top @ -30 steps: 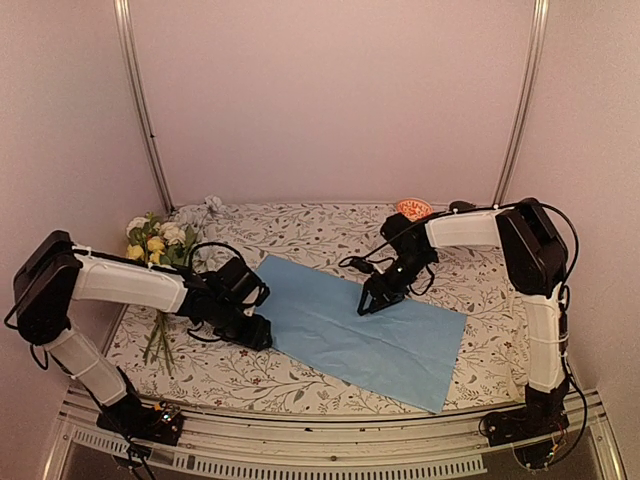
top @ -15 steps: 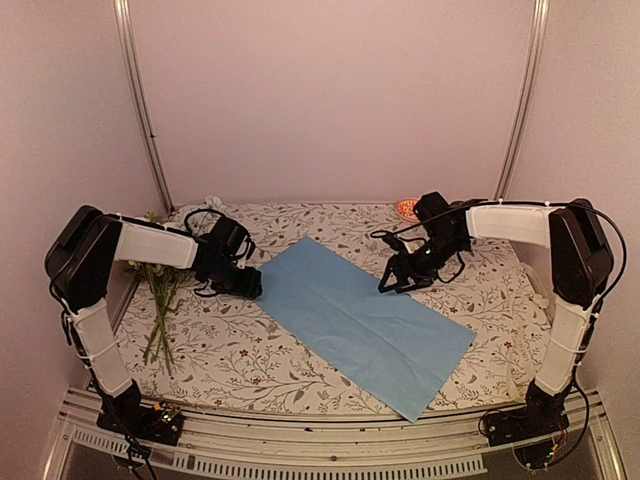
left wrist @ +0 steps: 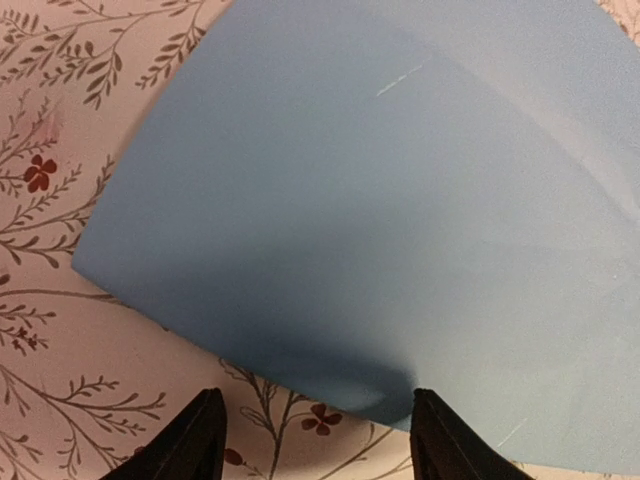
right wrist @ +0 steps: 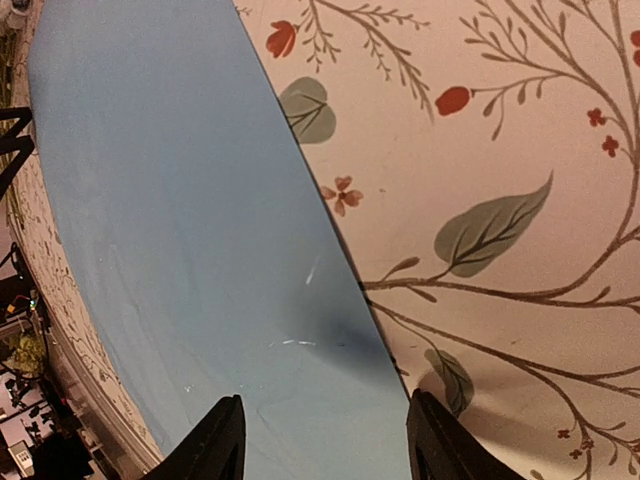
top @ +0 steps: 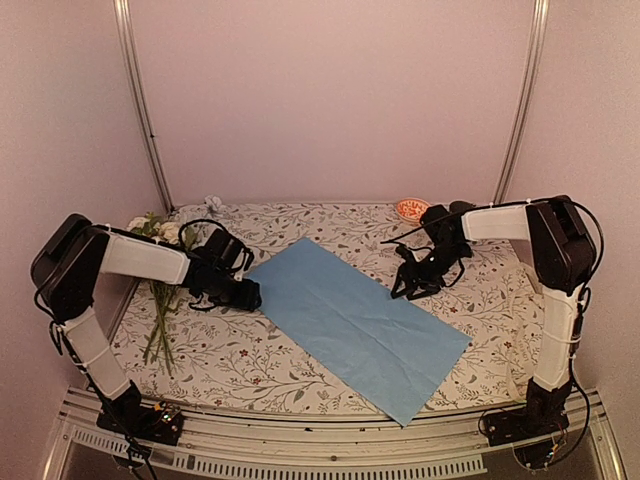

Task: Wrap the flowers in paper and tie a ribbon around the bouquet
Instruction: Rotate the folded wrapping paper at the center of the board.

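Observation:
The light blue paper [top: 355,325] lies flat and slantwise across the middle of the tablecloth. My left gripper [top: 245,295] hovers low at the sheet's left edge, jaws open and empty. In the left wrist view the paper [left wrist: 400,200] has a slightly curled edge just ahead of my left gripper [left wrist: 315,440]. My right gripper [top: 405,290] is open over the paper's far right edge. That edge of the paper [right wrist: 180,200] runs between the jaws of my right gripper [right wrist: 325,440]. The flowers [top: 160,290] lie at the far left, blooms toward the back. No wrapped bouquet is in view.
A small orange dish [top: 411,208] sits at the back right. A pale cream strip [top: 522,340], possibly the ribbon, lies along the table's right edge. A greyish bloom [top: 212,203] lies at the back left. The white leaf-printed cloth [top: 300,225] covers the table.
The paper has swung round and now lies narrower and more diagonal. My left gripper has moved back and left to its edge. My right gripper has moved back and right, off the sheet's middle.

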Controlling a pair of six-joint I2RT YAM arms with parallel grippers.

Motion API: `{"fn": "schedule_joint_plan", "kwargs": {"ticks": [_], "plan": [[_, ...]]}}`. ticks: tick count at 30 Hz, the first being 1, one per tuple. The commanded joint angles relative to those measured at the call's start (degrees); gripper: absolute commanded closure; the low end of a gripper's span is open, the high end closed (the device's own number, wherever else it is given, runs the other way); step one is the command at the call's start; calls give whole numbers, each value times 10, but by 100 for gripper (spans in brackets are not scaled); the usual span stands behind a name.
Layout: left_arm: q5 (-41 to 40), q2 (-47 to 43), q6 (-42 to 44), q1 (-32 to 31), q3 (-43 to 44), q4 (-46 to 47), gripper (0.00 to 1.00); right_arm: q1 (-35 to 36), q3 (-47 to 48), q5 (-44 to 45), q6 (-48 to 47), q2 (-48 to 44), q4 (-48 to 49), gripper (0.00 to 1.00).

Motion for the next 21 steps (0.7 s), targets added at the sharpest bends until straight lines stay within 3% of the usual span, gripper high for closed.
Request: {"fn": "schedule_joint_plan", "kwargs": {"ticks": [1,6,12,17,21], "plan": [[38,35,-13,-14,-11,1,36,7,5,-74,3,33,16,45],[39,50,4,-14,11,6,36,27,-2,-155,12,30,48,49],[51,68,9,-14,16,17,36,40,3,-190,40,28,66,49],[47,49,11,-14,14,13,36,36,58,-116,39,11,29,47],[16,19,12,-23,29,-24,36,26,102,35,37,11,-8,44]]}}
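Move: The blue wrapping paper lies slantwise under both hands, its middle roughly 7 cm back and 9 cm left of the right hand, just below fingertip level. From the left hand, at the paper's left end, that middle is about 20 cm right and 7 cm back. The flowers lie some 18 cm left and 3 cm ahead of the left hand; the orange bowl stands about 21 cm ahead and 2 cm right of the right hand. Left hand presses the paper's left end, sliding 3 cm right and forward; right sweeps 6 cm left, then lifts. ##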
